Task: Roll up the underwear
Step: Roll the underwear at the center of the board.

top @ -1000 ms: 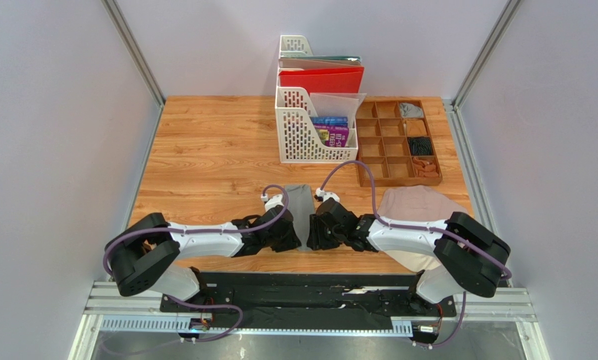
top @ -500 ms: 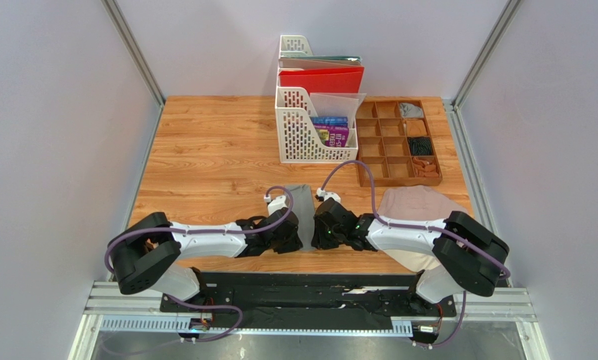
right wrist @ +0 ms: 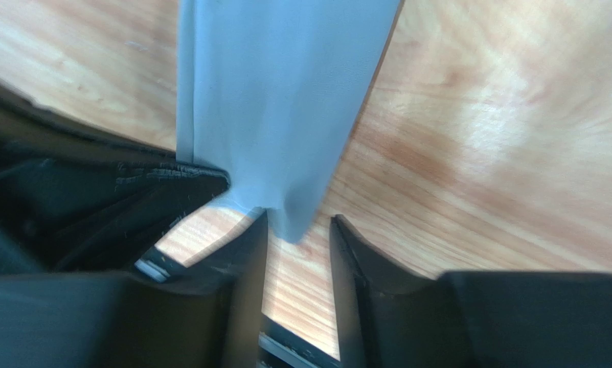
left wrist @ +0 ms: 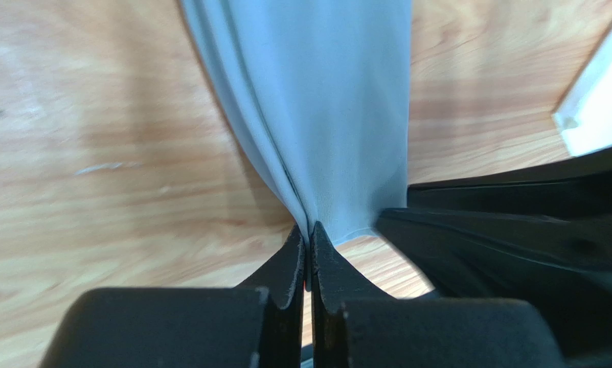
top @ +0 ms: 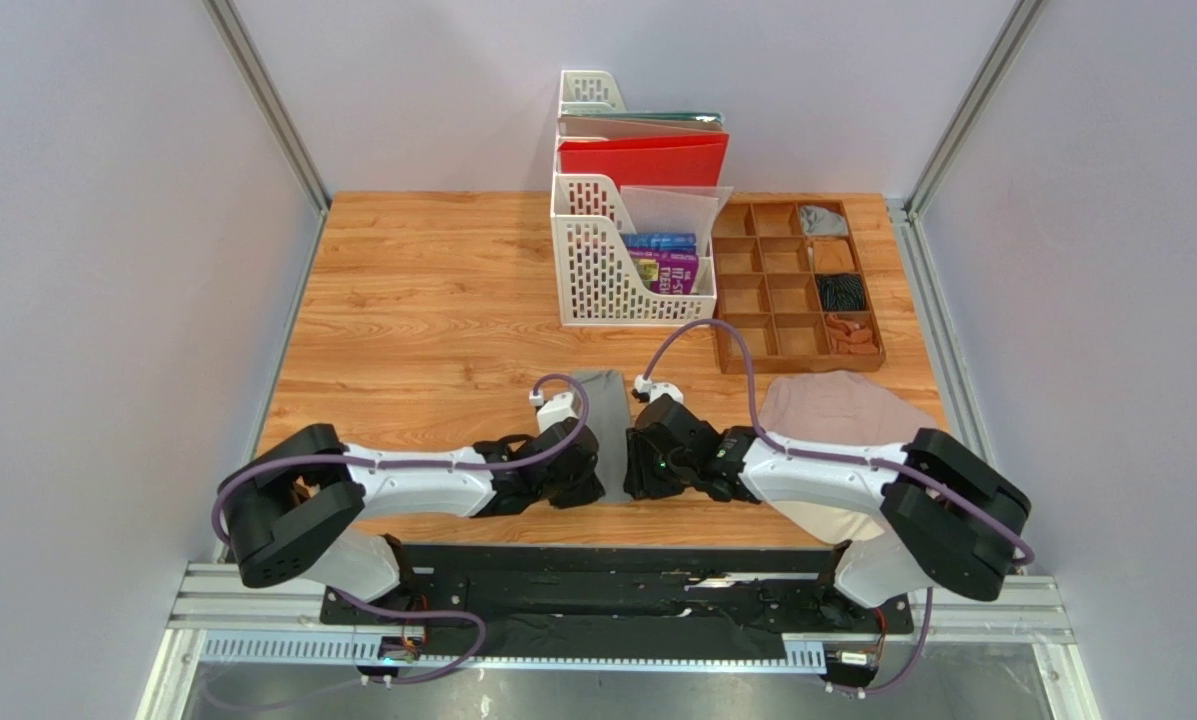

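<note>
The grey underwear point(top: 604, 399) lies as a narrow folded strip on the wooden table, running away from the arms, and both grippers meet at its near end. My left gripper point(top: 595, 477) is shut on the near left edge of the grey cloth point(left wrist: 324, 115), which puckers into folds at the fingertips point(left wrist: 295, 253). My right gripper point(right wrist: 297, 224) is open, with the near right corner of the grey cloth point(right wrist: 278, 107) hanging loose between its fingers point(right wrist: 247, 253). The pinkish-beige underwear point(top: 837, 413) lies flat at the right, partly under the right arm.
A white file rack point(top: 619, 255) with a red folder and booklets stands behind the grey strip. A wooden compartment tray point(top: 750, 354) with small items sits at the back right. The table's front edge runs just in front of the grippers.
The left gripper has closed on the grey cloth's near edge. The right gripper's jaws narrowed and then opened again. The left wrist edged slightly toward the right one.
</note>
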`<state>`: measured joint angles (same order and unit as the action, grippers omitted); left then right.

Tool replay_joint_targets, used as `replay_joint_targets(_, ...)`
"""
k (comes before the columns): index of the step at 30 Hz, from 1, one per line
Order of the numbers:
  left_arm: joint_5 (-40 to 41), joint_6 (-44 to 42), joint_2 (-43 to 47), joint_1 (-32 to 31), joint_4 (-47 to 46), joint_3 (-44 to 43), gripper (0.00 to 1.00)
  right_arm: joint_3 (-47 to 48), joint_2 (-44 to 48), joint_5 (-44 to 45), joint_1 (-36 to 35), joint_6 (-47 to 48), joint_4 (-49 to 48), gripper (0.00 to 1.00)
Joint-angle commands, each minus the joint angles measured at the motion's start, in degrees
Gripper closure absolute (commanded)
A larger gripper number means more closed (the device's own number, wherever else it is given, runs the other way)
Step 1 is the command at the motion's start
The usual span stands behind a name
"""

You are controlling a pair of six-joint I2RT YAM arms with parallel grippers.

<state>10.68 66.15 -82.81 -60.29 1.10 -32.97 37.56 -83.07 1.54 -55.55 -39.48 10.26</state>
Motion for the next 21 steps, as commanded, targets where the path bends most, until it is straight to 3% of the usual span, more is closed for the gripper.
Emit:
replay_joint_targets(1, 0.2, -4.0, 4.6, 0.1, 8.7, -1.8, 1.00, 1.3, 7.6, 3.3, -0.4, 7.9, 2.3, 0.57)
replay_joint_targets(5, -3.8, -6.9, 6.7, 2.9, 12.2, -2.6, 1.00, 0.2, 14.3, 1.7, -0.3, 15.9, 2.0, 0.49)
replay_joint_targets(11, -10.3, -11.5, 9.9, 6.6, 15.0, -3.0, 1.00, -4.2, 19.1, -3.8, -3.2, 24.2, -4.5, 0.46)
replay_joint_targets(21, -25.2, -16.6, 9.6, 15.5, 18.0, -5.0, 1.00, -7.0, 17.2, 11.6, -18.4, 31.2, -18.0, 0.46)
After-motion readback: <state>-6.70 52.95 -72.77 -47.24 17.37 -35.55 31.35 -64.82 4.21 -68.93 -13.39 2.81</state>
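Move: The left hand already pinches the near end of the folded underwear, whose middle lies about 8 cm ahead and level left to right. From the right hand, its fingers parting at the near right corner, that middle is some 8 cm ahead and 4 cm to the left. The front white basket stands about 30 cm ahead of the left hand and 5 cm to its right; the pink cloth lies about 6 cm ahead of the right hand and 29 cm to its right. Keeping its pinch on the underwear's near end, the left hand draws it about 4 cm to the left, then increasingly upward, ending 3 cm higher. The right hand, fingers opening wider, rises quickly by about 7 cm clear of the corner, then swings back and left past the near end, turning some 30 degrees counter-clockwise with its fingertips tilting up. ##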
